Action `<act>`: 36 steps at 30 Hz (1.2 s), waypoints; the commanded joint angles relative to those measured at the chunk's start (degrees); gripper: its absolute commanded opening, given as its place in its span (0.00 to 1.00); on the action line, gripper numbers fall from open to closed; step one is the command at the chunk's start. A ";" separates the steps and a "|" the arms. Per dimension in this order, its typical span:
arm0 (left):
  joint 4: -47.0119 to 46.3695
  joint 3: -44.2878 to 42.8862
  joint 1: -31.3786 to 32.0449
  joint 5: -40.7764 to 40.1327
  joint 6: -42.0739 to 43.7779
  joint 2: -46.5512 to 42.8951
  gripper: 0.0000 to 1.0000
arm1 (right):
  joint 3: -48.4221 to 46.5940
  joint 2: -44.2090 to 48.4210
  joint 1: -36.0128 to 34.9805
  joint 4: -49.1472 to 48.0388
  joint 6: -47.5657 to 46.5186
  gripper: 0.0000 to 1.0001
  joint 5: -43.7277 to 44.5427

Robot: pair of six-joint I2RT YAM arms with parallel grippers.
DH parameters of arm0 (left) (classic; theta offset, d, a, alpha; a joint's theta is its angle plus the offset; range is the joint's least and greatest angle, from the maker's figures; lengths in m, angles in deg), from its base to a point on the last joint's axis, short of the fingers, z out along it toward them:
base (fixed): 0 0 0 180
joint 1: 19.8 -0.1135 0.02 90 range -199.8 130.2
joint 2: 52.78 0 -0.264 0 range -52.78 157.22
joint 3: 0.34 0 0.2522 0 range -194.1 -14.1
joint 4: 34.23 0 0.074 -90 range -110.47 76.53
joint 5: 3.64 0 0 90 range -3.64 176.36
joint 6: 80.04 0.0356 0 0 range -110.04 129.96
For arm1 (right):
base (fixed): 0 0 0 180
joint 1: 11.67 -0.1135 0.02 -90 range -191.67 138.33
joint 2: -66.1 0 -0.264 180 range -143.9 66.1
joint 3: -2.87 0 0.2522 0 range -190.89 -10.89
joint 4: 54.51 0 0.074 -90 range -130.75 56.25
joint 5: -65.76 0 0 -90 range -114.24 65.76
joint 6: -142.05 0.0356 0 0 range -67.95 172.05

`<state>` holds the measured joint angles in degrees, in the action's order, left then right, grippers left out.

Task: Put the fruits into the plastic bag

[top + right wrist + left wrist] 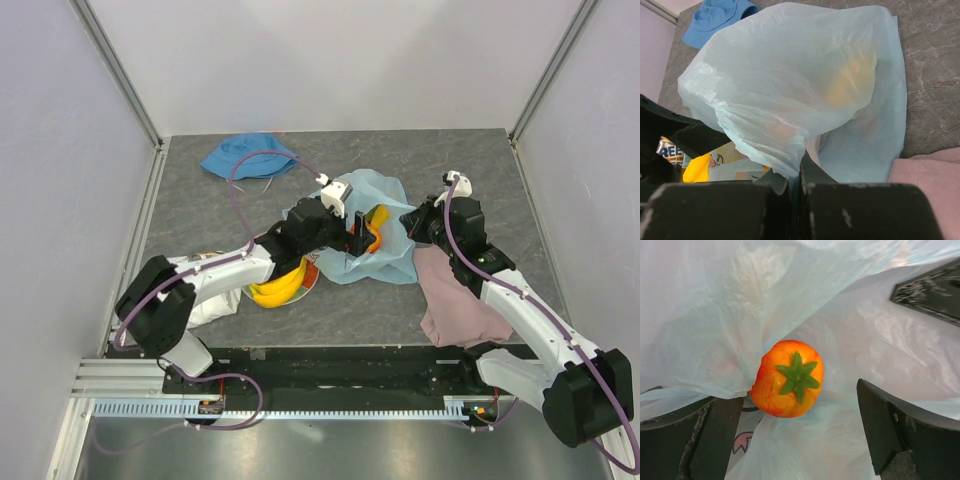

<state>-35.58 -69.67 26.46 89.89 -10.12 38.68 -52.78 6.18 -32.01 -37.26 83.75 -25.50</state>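
The light-blue plastic bag (385,205) lies at the table's middle. My right gripper (413,222) is shut on its edge and holds the mouth up; in the right wrist view the film (805,85) is pinched between the shut jaws of that gripper (799,172). My left gripper (355,232) is open inside the bag's mouth. An orange-red fruit (787,379) with a green calyx lies on the bag film just past the spread fingers (900,430), near the left one, free of both. Yellow bananas (277,289) lie on a plate under the left arm. The green fruit is out of view.
A blue fabric hat (248,156) lies at the back left. A pink cloth (455,300) lies under the right arm, right of the bag. A yellowish shape (850,75) shows faintly through the bag film. Grey walls close in the table's sides.
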 commanded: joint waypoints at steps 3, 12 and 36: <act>-4.75 5.03 0.32 5.52 3.02 -9.36 0.99 | -0.30 1.21 0.21 -1.29 -0.50 0.00 0.55; 0.78 13.90 0.15 1.05 4.34 -22.97 0.99 | -0.21 1.30 0.21 -1.29 -0.59 0.00 0.64; 14.59 23.23 -11.10 -15.13 -0.93 -30.47 0.99 | 0.23 2.00 0.12 -1.20 -0.50 0.00 0.64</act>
<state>-20.54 -46.59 15.67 77.48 -9.94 6.11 -52.76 6.93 -32.01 -37.22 83.73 -25.48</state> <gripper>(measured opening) 0.991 0.007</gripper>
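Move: The bananas on the plate lie about 20 cm to the left hand's left, some 9 cm back and roughly 9 cm below it. Just under its open fingers, about 7 cm down, 1 cm ahead and 1 cm right, the tomato already sits in the plastic bag; the yellow fruit lies some 6 cm ahead of the hand and 5 cm right. From the right hand, which grips the bag's rim, the bananas are about 34 cm left and 11 cm back, well below. No new touch: the empty left hand comes out of the bag mouth, rising about 4 cm while drawing back some 7 cm, then swings left towards the plate, 18 cm in all. Near the end it reaches forward a little and sinks some 6 cm over the bananas, turning about 20 degrees counter-clockwise, fingers wide open throughout. The right hand stays, still pinching the bag's rim. ##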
